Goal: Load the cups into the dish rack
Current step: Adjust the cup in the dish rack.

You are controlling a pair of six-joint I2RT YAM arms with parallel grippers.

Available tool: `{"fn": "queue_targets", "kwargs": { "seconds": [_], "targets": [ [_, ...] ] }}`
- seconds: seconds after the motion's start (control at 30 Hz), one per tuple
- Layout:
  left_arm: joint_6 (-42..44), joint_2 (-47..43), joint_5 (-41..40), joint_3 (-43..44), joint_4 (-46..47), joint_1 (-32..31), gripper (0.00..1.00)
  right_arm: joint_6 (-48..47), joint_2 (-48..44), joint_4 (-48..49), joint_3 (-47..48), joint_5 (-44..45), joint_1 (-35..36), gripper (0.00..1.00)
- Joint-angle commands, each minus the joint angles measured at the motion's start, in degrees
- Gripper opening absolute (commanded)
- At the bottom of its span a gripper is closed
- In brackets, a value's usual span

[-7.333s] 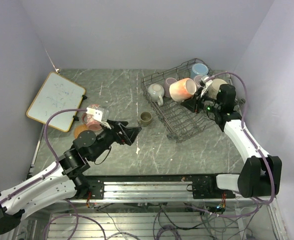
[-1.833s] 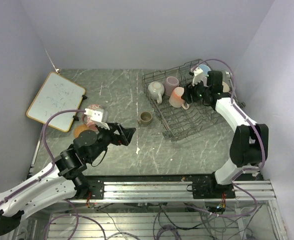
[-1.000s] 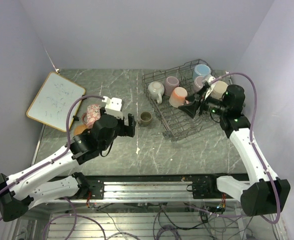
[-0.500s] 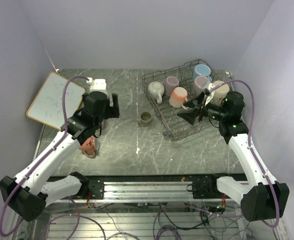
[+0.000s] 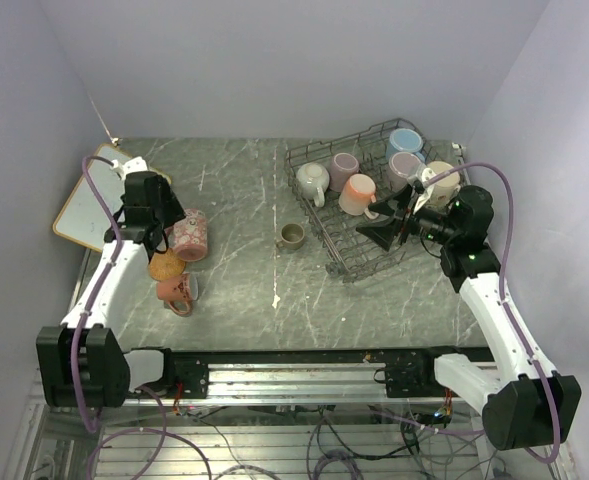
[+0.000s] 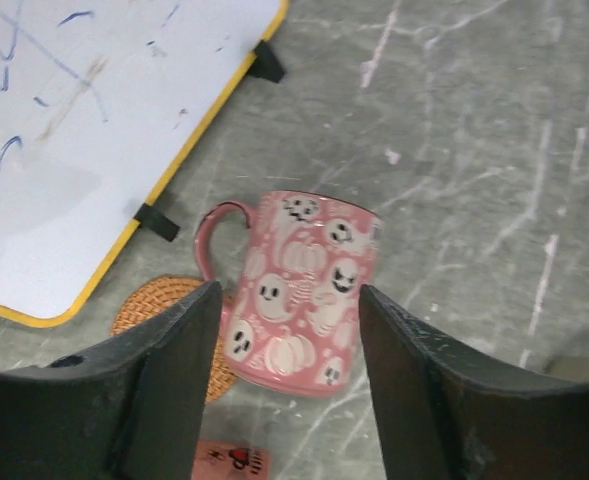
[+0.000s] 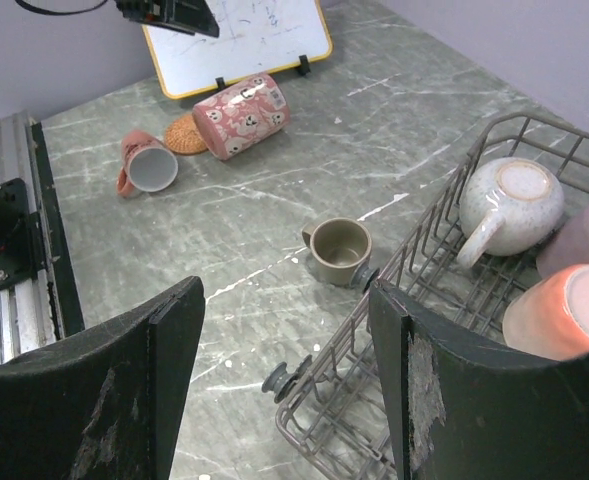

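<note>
A pink ghost-printed cup (image 6: 304,290) lies on its side at the table's left (image 5: 189,235), handle toward the whiteboard. My left gripper (image 6: 289,400) hovers over it (image 5: 160,214), open, one finger on each side, neither touching. A small olive cup (image 5: 292,236) stands upright by the dish rack's (image 5: 346,270) left corner (image 7: 339,250). A peach cup (image 5: 179,293) lies on its side near the front left. The rack holds several cups, among them a white one (image 7: 509,205). My right gripper (image 5: 384,230) hangs open and empty over the rack's near corner (image 7: 286,380).
The whiteboard (image 6: 74,120) lies at the far left, partly under the left arm. A cork coaster (image 6: 159,320) sits beside the ghost cup. The rack's wheels and wire rim (image 7: 414,270) stick out below the right gripper.
The left arm has swung left, away from the olive cup, to hover over the ghost cup, and its jaws have narrowed. The right arm has hardly moved.
</note>
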Motion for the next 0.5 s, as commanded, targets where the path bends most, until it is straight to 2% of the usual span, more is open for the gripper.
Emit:
{"fn": "queue_targets", "kwargs": {
  "seconds": [0.0, 0.13, 0.27, 0.3, 0.33, 0.47],
  "targets": [
    [-1.99, 2.19, 0.32, -2.04, 6.74, 3.70, 0.64, 0.48, -0.89, 1.54, -0.58, -0.17, -0.34, 0.66],
    [-3.61, 5.68, 0.73, -3.66, 9.89, 6.00, 0.47, 0.70, -0.80, 1.82, -0.82, -0.31, -0.32, 0.66],
    [-4.23, 10.87, 2.15, -2.88, 10.77, 7.13, 0.18, 0.58, -0.87, 1.82, -0.84, -0.23, -0.31, 0.66],
    [-4.32, 11.91, 2.32, -2.65, 10.74, 7.33, 0.13, 0.62, -0.83, 1.82, -0.84, -0.23, -0.31, 0.66],
    [-4.41, 12.80, 2.69, -2.44, 10.91, 7.49, 0.10, 0.63, -0.79, 1.90, -0.84, -0.23, -0.31, 0.66],
    [-4.73, 15.03, 4.06, -2.54, 11.75, 7.64, 0.10, 0.54, -0.74, 1.82, -0.84, -0.23, -0.34, 0.66]
  ]
}}
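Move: The pink patterned cup, lying on its side, is the nearest thing below the left hand: some 14 cm down, about 3 cm ahead and 1 cm to its right. From this cup the woven coaster lies about 7 cm back and 6 cm left, the red mug 14 cm back and 3 cm left, and the whiteboard's middle 10 cm farther out and 20 cm left. From the right hand, the patterned cup is roughly 43 cm left, 11 cm ahead and 24 cm below. Towards the pink patterned cup, at its handle side, the left hand sinks about 9 cm, easing some 4 cm left and slightly forward. On the way its fingers close in empty air from about three quarters open to nearly shut, while the wrist dips and turns counter-clockwise by under 10 degrees each. They end close above where handle and body meet; no touch can be made out. ##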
